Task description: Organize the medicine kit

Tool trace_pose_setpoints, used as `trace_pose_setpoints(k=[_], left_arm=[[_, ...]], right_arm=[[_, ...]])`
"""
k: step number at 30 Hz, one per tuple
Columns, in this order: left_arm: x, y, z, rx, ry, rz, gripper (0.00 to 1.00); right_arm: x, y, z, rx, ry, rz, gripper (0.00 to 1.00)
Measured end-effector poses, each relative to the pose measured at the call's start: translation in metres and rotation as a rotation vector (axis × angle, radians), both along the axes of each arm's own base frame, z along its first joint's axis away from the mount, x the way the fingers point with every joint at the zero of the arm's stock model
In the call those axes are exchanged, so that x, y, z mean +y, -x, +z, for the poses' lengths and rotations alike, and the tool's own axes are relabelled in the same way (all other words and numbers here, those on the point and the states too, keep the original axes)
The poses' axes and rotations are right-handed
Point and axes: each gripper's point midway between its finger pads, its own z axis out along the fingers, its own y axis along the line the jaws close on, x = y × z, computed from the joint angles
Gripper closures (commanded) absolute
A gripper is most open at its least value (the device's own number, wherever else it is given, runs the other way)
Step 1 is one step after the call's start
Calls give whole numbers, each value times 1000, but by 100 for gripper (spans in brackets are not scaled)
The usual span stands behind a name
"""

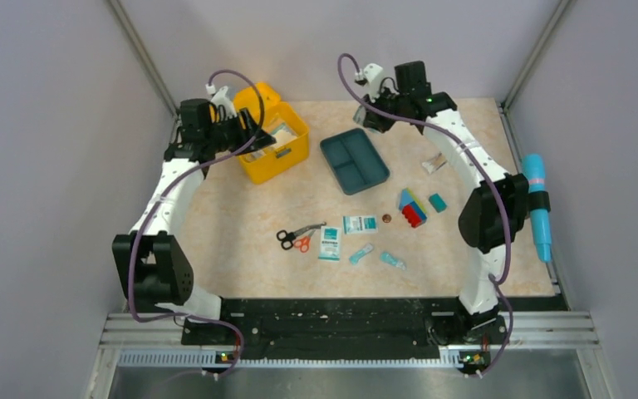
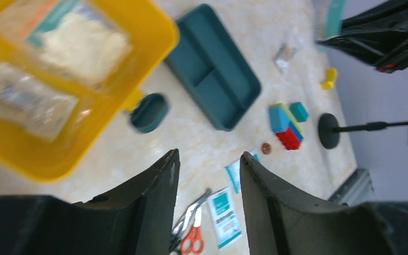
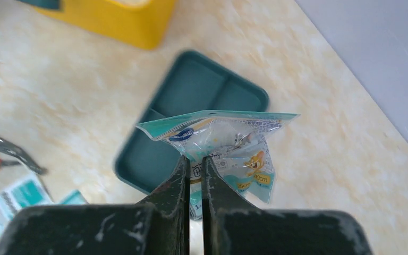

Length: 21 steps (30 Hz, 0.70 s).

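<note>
The medicine kit (image 1: 287, 154) is a bright yellow box, open, at the back left, with clear gauze packets inside; it also shows in the left wrist view (image 2: 156, 45) with its dark teal latch (image 2: 149, 112). My left gripper (image 1: 257, 135) hangs over the kit's front edge, open and empty (image 2: 208, 156). My right gripper (image 1: 367, 116) is at the back centre, above the dark teal compartment tray (image 1: 354, 160). It is shut (image 3: 194, 158) on a clear pouch with teal print and a cartoon (image 3: 234, 141), held in the air over the tray (image 3: 191, 90).
On the table lie scissors (image 1: 297, 238), two teal-and-white packets (image 1: 330, 243) (image 1: 360, 224), two small teal sachets (image 1: 360, 253) (image 1: 393, 260), a coin (image 1: 386, 218), a stack of coloured blocks (image 1: 411, 208), a teal block (image 1: 438, 202) and a small wrapper (image 1: 434, 163). A blue cylinder (image 1: 536, 204) stands past the right edge.
</note>
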Motion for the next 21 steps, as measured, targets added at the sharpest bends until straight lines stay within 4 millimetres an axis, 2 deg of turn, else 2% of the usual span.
trace_pose_setpoints(k=[2, 4, 6, 9, 14, 19, 21], left_arm=[[-28, -4, 11, -28, 34, -73, 49], [-55, -6, 23, -54, 74, -140, 49], [-77, -8, 31, -75, 98, -195, 48], [-98, -14, 40, -101, 115, -248, 47], [-114, -29, 47, -134, 97, -254, 47], [-122, -41, 45, -152, 37, -214, 51], [-124, -42, 41, -146, 11, -198, 55]], right_arm=[[35, 11, 16, -29, -57, 44, 100], [64, 19, 21, -27, -112, 68, 100], [95, 29, 18, 9, -167, 87, 100], [119, 34, 9, 56, -207, 86, 100], [143, 38, 3, 100, -254, 90, 100], [154, 41, 17, 94, -304, 108, 100], [158, 41, 22, 90, -321, 116, 100]])
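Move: The right hand holds the zip bag pinched, its middle about 2 cm ahead and 2 cm left of the fingers. The left gripper it goes to meet is some 32 cm to its left, 8 cm back and 3 cm higher. The teal tray lies about 19 cm below the right hand, 1 cm ahead and 6 cm left. From the left hand the bag is some 30 cm right, 10 cm ahead and 4 cm lower; the yellow box is about 10 cm straight ahead, 17 cm below. Still pinching the zip bag, the right hand sweeps about 16 cm left over the tray and a little back, rolling some 20 degrees so its left side rises. The left hand comes to meet it, about 12 cm to the right, with some 4 cm each forward and up, fingers held half open towards the bag. Both go fast, then ease off; no touch between left fingers and bag can be made out. ##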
